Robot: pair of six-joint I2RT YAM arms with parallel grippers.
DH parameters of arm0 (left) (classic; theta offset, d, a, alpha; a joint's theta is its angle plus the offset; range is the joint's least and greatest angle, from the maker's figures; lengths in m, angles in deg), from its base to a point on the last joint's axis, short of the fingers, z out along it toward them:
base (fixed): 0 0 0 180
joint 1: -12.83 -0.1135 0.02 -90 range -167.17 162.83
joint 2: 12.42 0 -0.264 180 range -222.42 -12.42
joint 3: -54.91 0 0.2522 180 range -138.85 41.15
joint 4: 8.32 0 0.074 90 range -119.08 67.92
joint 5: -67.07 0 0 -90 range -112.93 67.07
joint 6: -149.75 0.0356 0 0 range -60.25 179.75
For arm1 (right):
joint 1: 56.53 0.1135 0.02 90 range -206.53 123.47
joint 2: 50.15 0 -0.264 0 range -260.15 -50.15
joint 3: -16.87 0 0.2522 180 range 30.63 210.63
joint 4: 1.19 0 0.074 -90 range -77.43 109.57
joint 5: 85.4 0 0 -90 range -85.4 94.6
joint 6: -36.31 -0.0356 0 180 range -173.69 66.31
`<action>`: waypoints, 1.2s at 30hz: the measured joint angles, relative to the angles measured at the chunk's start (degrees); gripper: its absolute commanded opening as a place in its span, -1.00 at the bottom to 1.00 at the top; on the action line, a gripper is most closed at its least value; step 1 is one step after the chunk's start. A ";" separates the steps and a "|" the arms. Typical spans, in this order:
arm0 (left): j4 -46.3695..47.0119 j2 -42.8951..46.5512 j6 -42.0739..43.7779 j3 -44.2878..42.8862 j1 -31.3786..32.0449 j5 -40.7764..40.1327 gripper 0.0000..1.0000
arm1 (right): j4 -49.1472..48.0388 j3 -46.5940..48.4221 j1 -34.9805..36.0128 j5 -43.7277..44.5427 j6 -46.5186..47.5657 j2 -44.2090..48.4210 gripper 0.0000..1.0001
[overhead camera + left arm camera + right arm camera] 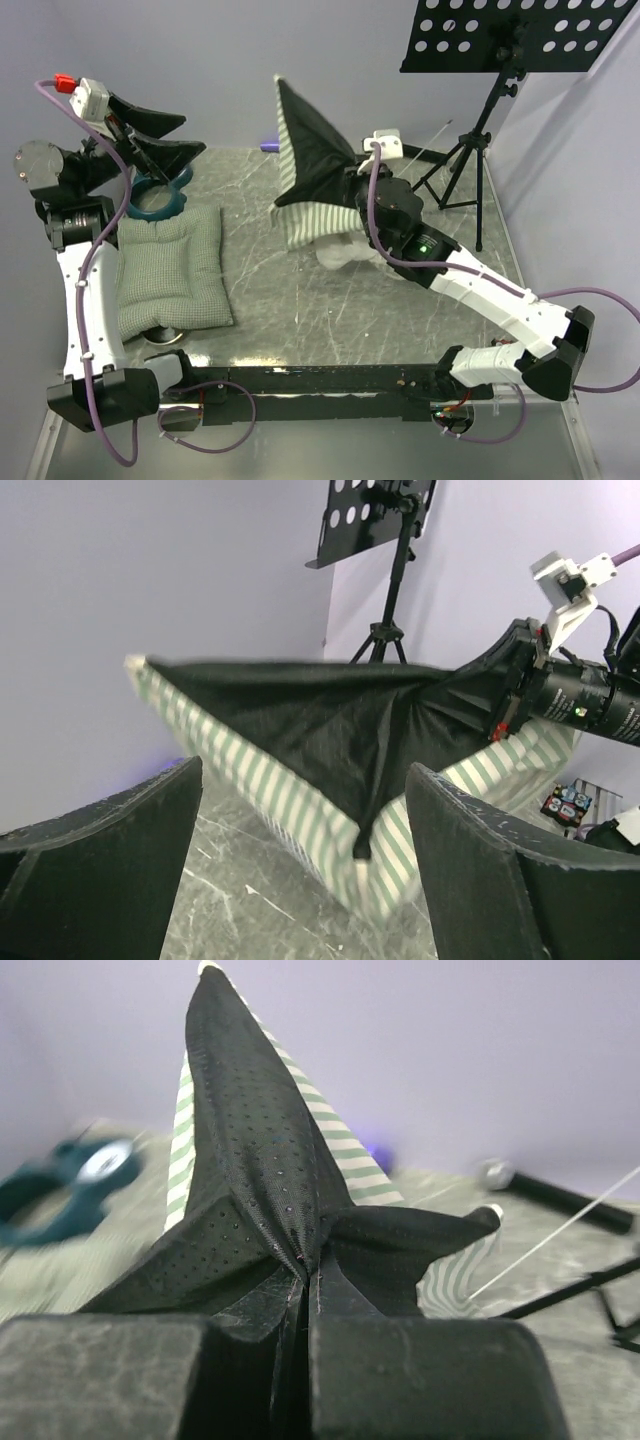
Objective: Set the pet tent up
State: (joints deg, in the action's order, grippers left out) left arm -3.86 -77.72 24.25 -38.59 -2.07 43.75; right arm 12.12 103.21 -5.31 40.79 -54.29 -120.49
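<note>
The pet tent (312, 170), green-and-white striped with black lining, is lifted in a peak at the back middle of the table. My right gripper (352, 176) is shut on its black lining; in the right wrist view the fabric (260, 1160) is pinched between the closed fingers (400, 1380). A thin white pole (560, 1230) shows to the right there. My left gripper (160, 135) is open and empty, held above the table at the back left. In the left wrist view its fingers (500, 870) frame the tent (320, 730), which is well ahead of them.
A flat green-checked cushion (170, 270) lies at the left. A teal ring-shaped object (158, 200) sits behind it. A black music stand (490, 110) with tripod legs stands at the back right. The grey marble table (300, 310) has walls close behind.
</note>
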 measured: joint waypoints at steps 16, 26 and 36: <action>-11.78 -5.49 23.52 10.60 12.48 -2.82 0.58 | -0.48 1.51 -7.50 4.70 -11.89 -9.97 -1.00; -19.12 -26.12 45.27 -2.43 24.39 -5.55 0.32 | 1.62 0.85 -8.48 -2.84 -19.17 -8.81 -1.00; -26.67 -30.73 53.20 -4.63 27.58 -3.54 0.32 | 1.27 -1.42 -8.48 -3.50 -21.16 -7.72 -1.00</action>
State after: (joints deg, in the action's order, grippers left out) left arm -30.52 -108.45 77.44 -43.23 25.52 40.20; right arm 13.39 101.78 -13.79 37.29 -75.45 -128.21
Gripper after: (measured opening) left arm 0.637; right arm 0.008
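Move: The tent's loose dark corner hangs about 18 cm right of the left hand, 10 cm ahead and 23 cm below; seen from the right hand, this corner is some 17 cm left, 3 cm ahead and 12 cm lower. The right gripper is about 35 cm right of the left hand, 6 cm ahead and 12 cm below. From the left hand, the purple tube lies on the table 27 cm ahead, 14 cm right and 48 cm down. Swoop the left gripper down some 22 cm, right 14 cm and forward 11 cm to the tent's loose dark corner, rolling its left side up about 20 degrees, turning clockwise about as much and partly closing the fingers without shutting them. Keep the right gripper's pinch on the tent while carrying it down and forward about 5 cm each, tipping and rolling slightly. ##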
